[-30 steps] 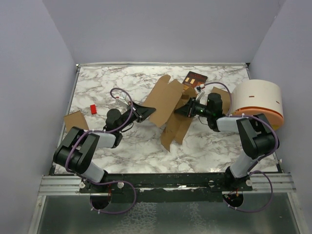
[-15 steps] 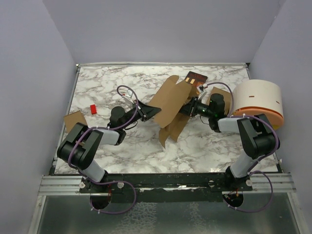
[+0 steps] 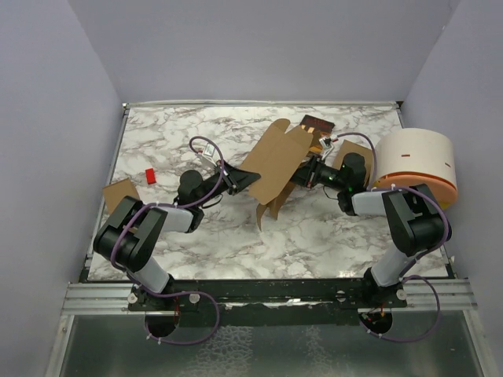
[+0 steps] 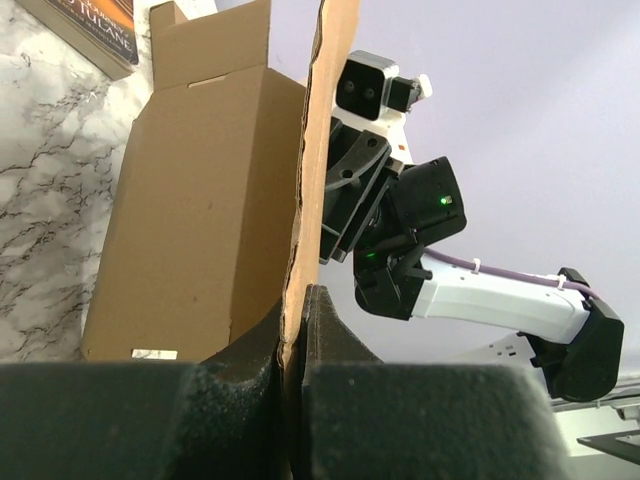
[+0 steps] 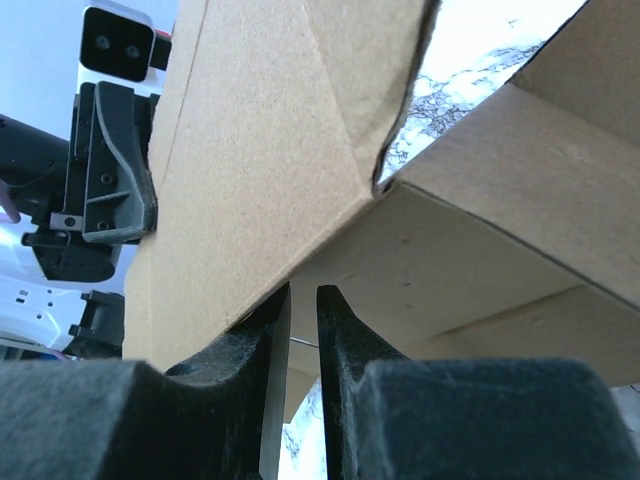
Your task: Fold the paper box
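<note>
The paper box (image 3: 275,161), tan cardboard with several flaps, hangs tilted above mid-table between both arms. My left gripper (image 3: 245,179) is shut on its left edge. In the left wrist view the pads (image 4: 325,330) pinch a thin cardboard edge (image 4: 318,120), my left gripper (image 4: 296,300) low in the frame, with a broad panel (image 4: 200,200) to the left. My right gripper (image 3: 305,174) is at the box's right side. In the right wrist view my right gripper (image 5: 304,290) has its jaws a narrow gap apart at a fold of the box (image 5: 270,150).
A dark reddish booklet (image 3: 316,124) lies behind the box. A round white drum (image 3: 416,161) with an orange band stands at the right edge. A small red block (image 3: 150,176) and a loose cardboard piece (image 3: 122,193) lie at the left.
The box has swung up and away from me. Its lower flaps, spread toward the near side a second ago, are drawn in. My left gripper moved slightly to the right, and my right gripper rose a little.
</note>
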Available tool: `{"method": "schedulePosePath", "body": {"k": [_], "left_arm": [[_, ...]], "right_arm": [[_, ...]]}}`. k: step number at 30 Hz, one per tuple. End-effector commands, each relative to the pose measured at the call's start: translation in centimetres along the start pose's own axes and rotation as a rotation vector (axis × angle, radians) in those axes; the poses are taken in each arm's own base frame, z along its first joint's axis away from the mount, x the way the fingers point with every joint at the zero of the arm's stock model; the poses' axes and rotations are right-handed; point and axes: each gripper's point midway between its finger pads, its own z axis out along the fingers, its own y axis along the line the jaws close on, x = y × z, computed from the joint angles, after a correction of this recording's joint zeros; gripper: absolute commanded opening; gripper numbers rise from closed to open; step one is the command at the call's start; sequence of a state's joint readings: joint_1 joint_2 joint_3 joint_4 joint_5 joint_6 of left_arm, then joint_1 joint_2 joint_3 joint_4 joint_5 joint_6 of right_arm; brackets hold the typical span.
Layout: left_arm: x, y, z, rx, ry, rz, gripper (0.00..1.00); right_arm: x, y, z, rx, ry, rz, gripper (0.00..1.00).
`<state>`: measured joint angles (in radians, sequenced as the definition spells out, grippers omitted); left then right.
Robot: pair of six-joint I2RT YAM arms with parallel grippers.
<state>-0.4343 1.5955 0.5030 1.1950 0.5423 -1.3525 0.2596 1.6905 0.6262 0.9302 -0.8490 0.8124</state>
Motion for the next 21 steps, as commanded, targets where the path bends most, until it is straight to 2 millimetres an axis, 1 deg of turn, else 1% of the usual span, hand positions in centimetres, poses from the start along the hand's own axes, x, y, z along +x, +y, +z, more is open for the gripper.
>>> {"method": "schedulePosePath", "body": {"k": [1,5,7,14,16,21], "left_arm": [[1.1,0.7,0.2,-0.01,0.045,0.008,0.0],[0.5,-0.4,-0.1,0.041,0.026,0.044,0.0],[0.0,-0.9,-0.4,0.063,0.014,0.069,0.0],[-3.4,-2.3,-2.5,0.094,-0.041,0.159,0.0],[-4.1,-2.4,-3.1,0.095,-0.048,0.169,0.0],[-5.7,-2.1,-4.9,0.079,-0.064,0.178,0.0]], "right_arm": [[-0.5,1.4,0.0,-0.057,-0.003,-0.044,0.18],[-0.2,0.0,0.4,-0.009,0.04,-0.043,0.18],[-0.1,-0.2,0.5,-0.012,0.05,-0.055,0.18],[-0.3,-0.4,0.7,-0.015,0.108,-0.126,0.19],[-0.6,-0.2,0.7,-0.023,0.117,-0.151,0.2],[-2.0,1.5,0.4,-0.071,0.124,-0.297,0.22]]}}
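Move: The left hand already pinches the near-left edge of the paper box's upper panel; the box's middle lies about 7 cm to its right, 4 cm ahead and slightly lower. From the right hand, with its fingertips at the folds under that panel, the box's middle is some 4 cm left and 2 cm ahead. The book lies on the table roughly 24 cm ahead of the left hand, 21 cm to its right and well below. Leftward, after a brief hold, the left hand draws the pinched upper panel about 6 cm away from the right hand, rising and easing forward a couple of centimetres each and tilting its wrist nearly 10 degrees. The right hand stays almost in place by the lower panel, its nearly shut fingers keeping their small gap while the wrist turns about 10 degrees. ##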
